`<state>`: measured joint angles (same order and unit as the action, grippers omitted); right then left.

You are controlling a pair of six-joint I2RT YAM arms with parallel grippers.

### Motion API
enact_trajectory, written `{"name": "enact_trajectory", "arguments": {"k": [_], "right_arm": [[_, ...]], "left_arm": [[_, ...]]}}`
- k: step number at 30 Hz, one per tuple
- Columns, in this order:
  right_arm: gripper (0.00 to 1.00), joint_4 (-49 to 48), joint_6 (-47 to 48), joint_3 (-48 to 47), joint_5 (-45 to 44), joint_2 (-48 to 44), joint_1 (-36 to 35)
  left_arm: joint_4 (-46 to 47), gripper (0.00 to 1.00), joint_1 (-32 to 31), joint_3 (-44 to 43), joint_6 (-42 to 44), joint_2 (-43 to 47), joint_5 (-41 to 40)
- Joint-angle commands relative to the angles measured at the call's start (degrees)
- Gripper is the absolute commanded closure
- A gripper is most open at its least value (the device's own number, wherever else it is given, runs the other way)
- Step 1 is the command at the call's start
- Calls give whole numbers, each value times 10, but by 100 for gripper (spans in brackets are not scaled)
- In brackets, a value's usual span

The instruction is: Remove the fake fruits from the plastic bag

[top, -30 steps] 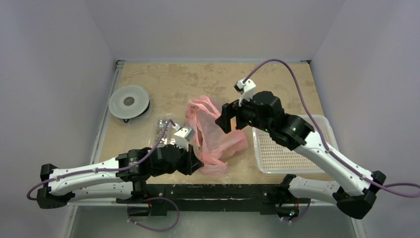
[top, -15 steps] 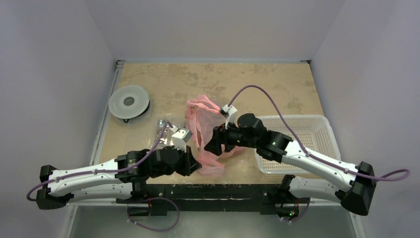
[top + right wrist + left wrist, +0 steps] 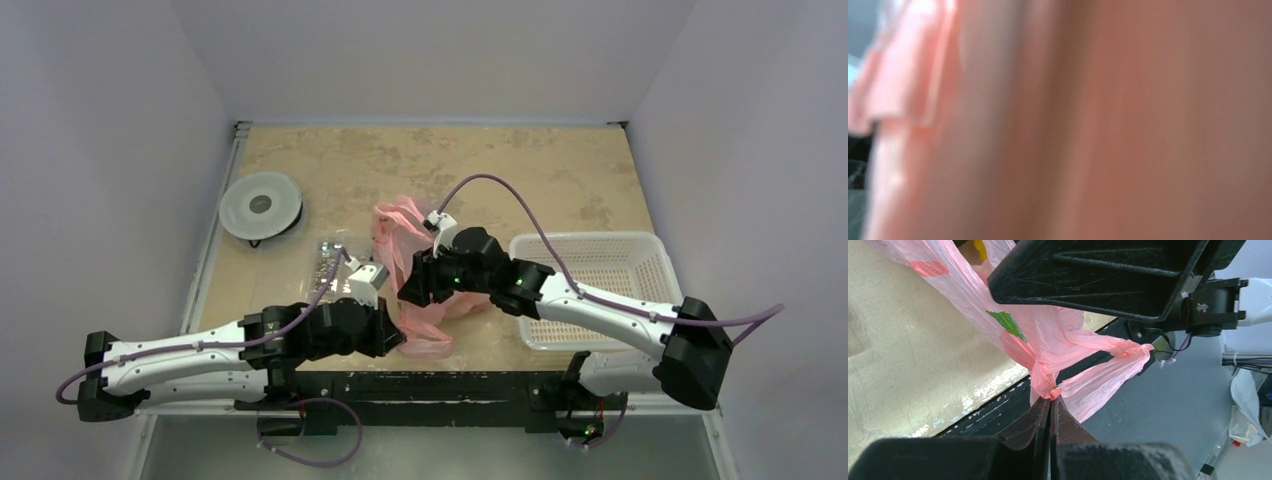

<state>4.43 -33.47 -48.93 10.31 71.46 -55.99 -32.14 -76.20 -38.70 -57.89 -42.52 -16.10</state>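
The pink plastic bag (image 3: 428, 300) lies crumpled at the table's near middle, its handle strips (image 3: 400, 215) pointing away. My left gripper (image 3: 1050, 402) is shut on a bunched corner of the bag (image 3: 1048, 385) at the table's front edge. A bit of yellow fruit (image 3: 979, 247) shows through the film at the top of the left wrist view; the other fake fruits are hidden. My right gripper (image 3: 414, 286) is over the bag, reaching in from the right, fingers in plain view above the plastic. The right wrist view shows only blurred pink film (image 3: 1098, 120).
A white perforated basket (image 3: 640, 250) stands at the right, partly under my right arm. A grey round disc (image 3: 261, 205) lies at the left, and a clear box of small metal parts (image 3: 328, 260) sits just left of the bag. The black front rail (image 3: 450, 385) runs below.
My right arm has swung down and to the left, from above the bag's right side further over the bag, still partly covering the basket. My left gripper has kept its hold on the bag.
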Motion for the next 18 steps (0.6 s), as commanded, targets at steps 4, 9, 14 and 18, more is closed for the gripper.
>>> {"name": "enact_trajectory", "arguments": {"k": [4, 9, 14, 18], "right_arm": [[72, -93, -14, 23, 31, 30, -4], [96, -86, 6, 34, 31, 7, -4], [100, -85, 20, 48, 18, -36, -4], [100, -86, 21, 53, 15, -52, -4]], "left_arm": [[-40, 96, -3, -32, -13, -18, -9], [-62, 40, -3, -20, -43, 4, -35], [-111, 23, -1, -44, -47, 21, -98], [-120, 15, 29, -67, -26, 22, -112]]}}
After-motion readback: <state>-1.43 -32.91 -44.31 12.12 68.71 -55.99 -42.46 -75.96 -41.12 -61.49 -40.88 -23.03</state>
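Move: Just below the right hand's half-open fingers, about 2 cm down and 1 cm left, lies the bag rim. The bag's filled body sits some 11 cm right of that hand, 3 cm farther out and 10 cm lower; the hardware box is about 15 cm left, 5 cm out and 13 cm below. The left hand still pinches the bag's near corner, with the bag rim roughly 8 cm ahead, 1 cm right and level. Dipping about 2 cm into the plastic, the right fingers close and pinch the bag rim, then the hand rises the same amount, staying shut. Meanwhile the left hand sinks a little over 1 cm, opens wide to let go of the bag corner, and draws off some 3 cm to the left, easing slightly forward and turning a little counter-clockwise. ##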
